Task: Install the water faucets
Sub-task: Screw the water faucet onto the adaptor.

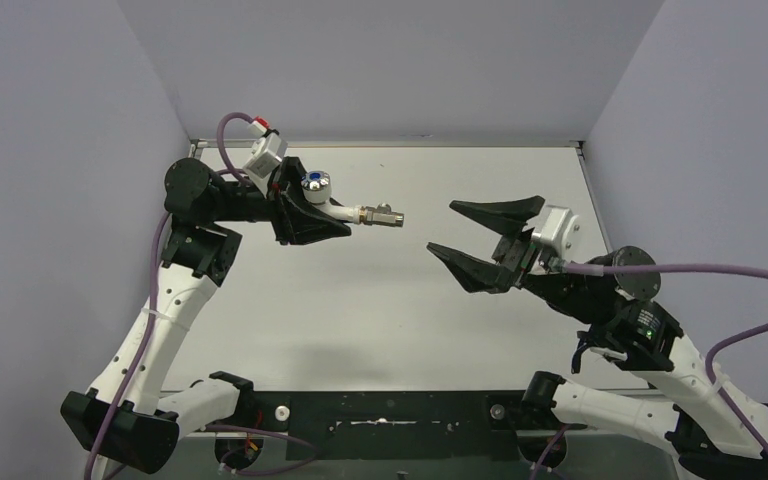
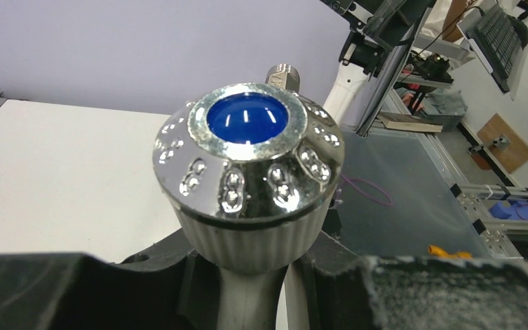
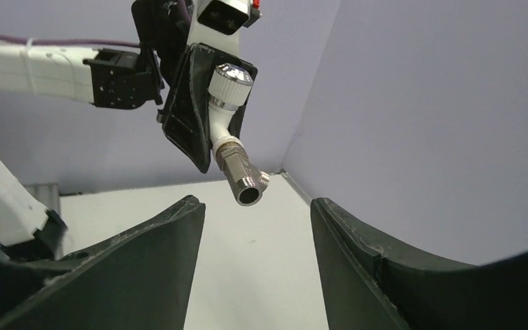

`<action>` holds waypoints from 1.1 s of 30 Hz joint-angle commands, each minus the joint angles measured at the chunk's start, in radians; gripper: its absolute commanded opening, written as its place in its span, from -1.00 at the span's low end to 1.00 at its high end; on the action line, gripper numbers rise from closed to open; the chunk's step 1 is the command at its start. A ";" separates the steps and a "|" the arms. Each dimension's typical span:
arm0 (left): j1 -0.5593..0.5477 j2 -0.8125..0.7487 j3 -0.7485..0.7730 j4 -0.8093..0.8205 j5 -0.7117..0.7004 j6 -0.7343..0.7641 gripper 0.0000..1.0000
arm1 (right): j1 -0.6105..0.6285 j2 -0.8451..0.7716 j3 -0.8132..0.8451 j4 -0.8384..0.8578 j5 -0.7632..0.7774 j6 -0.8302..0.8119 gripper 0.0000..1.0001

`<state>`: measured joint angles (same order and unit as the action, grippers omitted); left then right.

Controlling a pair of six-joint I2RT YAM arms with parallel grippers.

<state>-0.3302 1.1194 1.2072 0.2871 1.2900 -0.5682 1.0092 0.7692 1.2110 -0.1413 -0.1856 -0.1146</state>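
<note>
The water faucet (image 1: pixel 340 211) hangs above the table's back left, with my left gripper (image 1: pixel 312 216) shut on its white body. Its chrome knob with a blue dot (image 1: pixel 314 183) faces up, and the threaded metal fitting (image 1: pixel 381 215) sticks out to the right. The left wrist view is filled by the knob (image 2: pixel 247 161), with the left gripper (image 2: pixel 265 292) clamped on the white stem below it. My right gripper (image 1: pixel 441 227) is open and empty, a short way right of the fitting. In the right wrist view the fitting (image 3: pixel 245 180) points its open end between the right gripper (image 3: pixel 256 206) fingers.
Grey walls (image 1: pixel 80 150) close the white table (image 1: pixel 360 310) on the left, back and right. Purple cables (image 1: pixel 720 270) trail from both wrists. A black mounting rail (image 1: pixel 380 410) with both arm bases runs along the near edge.
</note>
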 commanded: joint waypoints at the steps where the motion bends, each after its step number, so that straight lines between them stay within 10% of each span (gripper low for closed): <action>1: 0.003 -0.021 0.020 0.067 0.009 -0.056 -1.00 | 0.006 0.024 0.047 -0.047 -0.095 -0.372 0.19; 10: 0.003 -0.029 -0.004 0.147 0.047 -0.142 -1.00 | 0.008 0.126 0.120 -0.105 -0.242 -0.731 0.18; 33: 0.003 -0.051 -0.019 0.147 0.061 -0.145 -1.00 | 0.018 0.214 0.154 -0.096 -0.258 -0.765 -0.43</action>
<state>-0.3302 1.0977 1.1786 0.3737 1.3453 -0.7029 1.0172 0.9783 1.3258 -0.2863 -0.4530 -0.8688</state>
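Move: The metal adaptor's middle lies about 8 cm to the right hand's left, some 3 cm ahead and 3 cm below, its threaded end facing that hand's open fingers. Just beyond, on the same faucet, the chrome knob is roughly 16 cm to the right hand's left, 5 cm ahead and about level. From the left hand, already holding the faucet's white body, the adaptor is about 6 cm to the right, straight ahead and level. Leftward and down, about 6 cm and 3 cm, the right hand returns to the adaptor, rolling some 40 degrees counter-clockwise as seen from behind it while its fingers swing to point more squarely left. Late in the approach they close from wide to a narrow gap around the threaded end. The left hand keeps its grip on the white body and draws it back 2 cm. ##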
